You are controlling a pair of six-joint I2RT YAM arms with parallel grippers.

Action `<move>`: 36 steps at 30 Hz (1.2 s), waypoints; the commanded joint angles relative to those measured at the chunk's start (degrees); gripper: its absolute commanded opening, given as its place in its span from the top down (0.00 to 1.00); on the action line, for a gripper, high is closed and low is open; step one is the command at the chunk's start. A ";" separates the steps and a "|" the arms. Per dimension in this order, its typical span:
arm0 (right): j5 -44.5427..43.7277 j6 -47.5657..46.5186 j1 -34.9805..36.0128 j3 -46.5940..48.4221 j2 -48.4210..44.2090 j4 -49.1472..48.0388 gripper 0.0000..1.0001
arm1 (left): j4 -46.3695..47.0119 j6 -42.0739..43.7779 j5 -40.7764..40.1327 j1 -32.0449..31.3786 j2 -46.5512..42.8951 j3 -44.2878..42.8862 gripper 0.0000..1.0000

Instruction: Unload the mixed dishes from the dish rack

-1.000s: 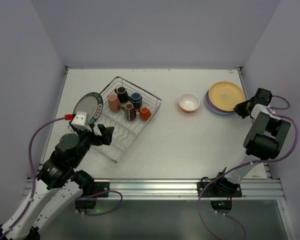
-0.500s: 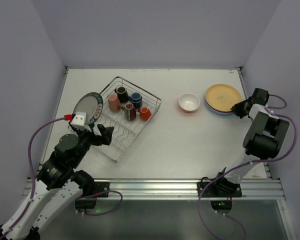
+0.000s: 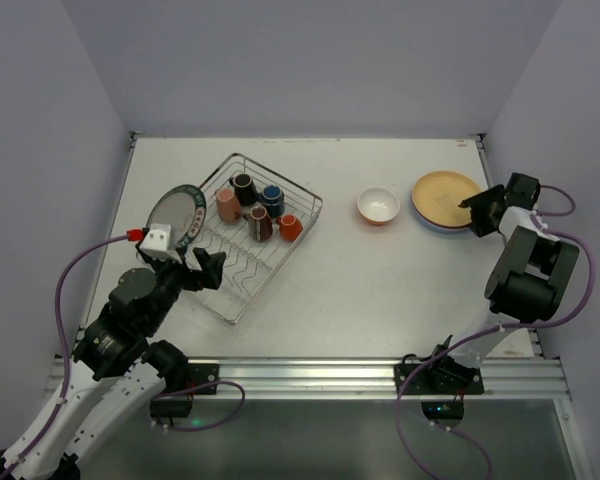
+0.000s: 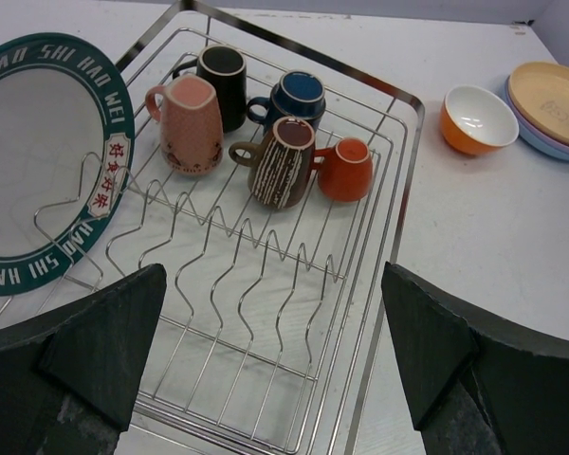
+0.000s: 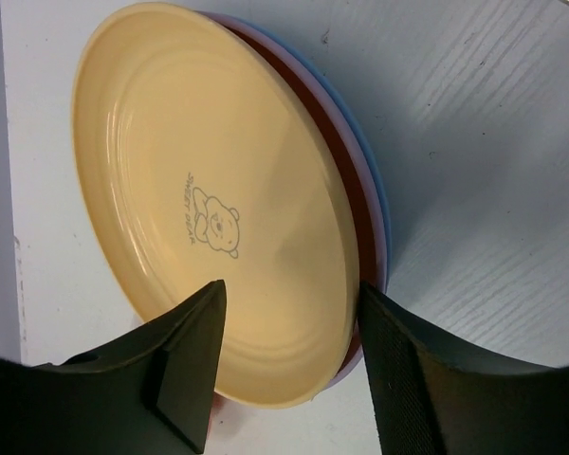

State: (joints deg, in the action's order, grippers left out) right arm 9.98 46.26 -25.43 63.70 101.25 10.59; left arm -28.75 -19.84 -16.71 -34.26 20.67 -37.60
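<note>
The dish rack [image 3: 242, 262] holds a pattern-rimmed white plate [image 3: 175, 213] leaning at its left end. Black [image 3: 243, 187], pink [image 3: 228, 205], blue-lined [image 3: 272, 197], brown [image 3: 259, 222] and orange [image 3: 291, 227] mugs stand at its far end. My left gripper [image 4: 270, 351] hangs open over the rack's bare wavy dividers [image 4: 266, 284]. The orange bowl [image 3: 378, 206] sits on the table. The yellow plate [image 5: 209, 180] lies on top of the lavender and blue plates [image 5: 377, 190]. My right gripper [image 5: 290, 294] is open, its jaws straddling that plate's near rim without pinching it.
The back wall and both side walls close in the table. The plate stack [image 3: 442, 196] lies near the right wall, with the right arm's cable [image 3: 570, 205] looping beside it. The rack stands at an angle on the left half of the table.
My right gripper has opened and let go of the yellow plate, which has settled flatter onto the stack. The left arm has not moved.
</note>
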 commanded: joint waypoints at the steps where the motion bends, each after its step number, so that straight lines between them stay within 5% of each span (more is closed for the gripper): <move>1: -2.24 -2.48 0.64 2.91 -2.99 3.73 0.40 | 1.95 0.68 -2.62 -0.19 0.43 -0.71 0.00; 12: -11.28 -7.41 5.21 7.04 -2.64 11.82 0.05 | -0.60 -1.35 -12.91 -0.19 5.17 -3.88 0.00; 20: -24.02 -6.63 10.22 8.90 -5.62 18.06 0.01 | -3.50 -4.24 -24.05 0.86 8.07 -7.21 0.00; 25: -24.75 -2.59 10.31 6.44 -12.19 21.75 0.01 | -8.59 -6.09 -27.93 0.86 13.16 -13.97 0.00; 32: -10.35 -5.91 10.66 -5.77 -32.56 9.65 0.01 | -11.68 -2.41 -37.93 0.77 23.18 -24.52 0.00; 36: 7.21 -9.87 10.66 -11.65 -40.14 3.14 0.01 | 2.25 8.65 -44.11 2.69 27.57 -24.45 0.00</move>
State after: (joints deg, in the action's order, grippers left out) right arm 1.87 40.16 -15.00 55.42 65.21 22.48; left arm -36.27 -18.85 -52.01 -33.54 45.91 -60.93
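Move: The right hand is at the near right rim of the yellow plate, whose middle is about 4 cm ahead, 5 cm left and 2 cm lower. The blue plate beneath is about 2 cm ahead, 5 cm left and 4 cm lower; the white bowl is 22 cm left, 2 cm ahead. The empty left hand has the green-rimmed plate 17 cm ahead, 13 cm left and 12 cm below; the pink mug is 25 cm ahead, 2 cm left, and the brown mug 19 cm ahead, 7 cm right, both 16 cm down. Fingers already half open, the right hand spreads them fully and eases slightly left and up off the yellow plate's rim, rolling its left side down some 15 degrees, then lifts clear much faster, ending about 14 cm higher and 7 cm both back and left. Meanwhile the left hand, wide open and empty, swings left and a little forward, then climbs, about 8 cm left and 7 up in all, turning some 35 degrees counter-clockwise until it faces the green-rimmed plate in the rack from above. ##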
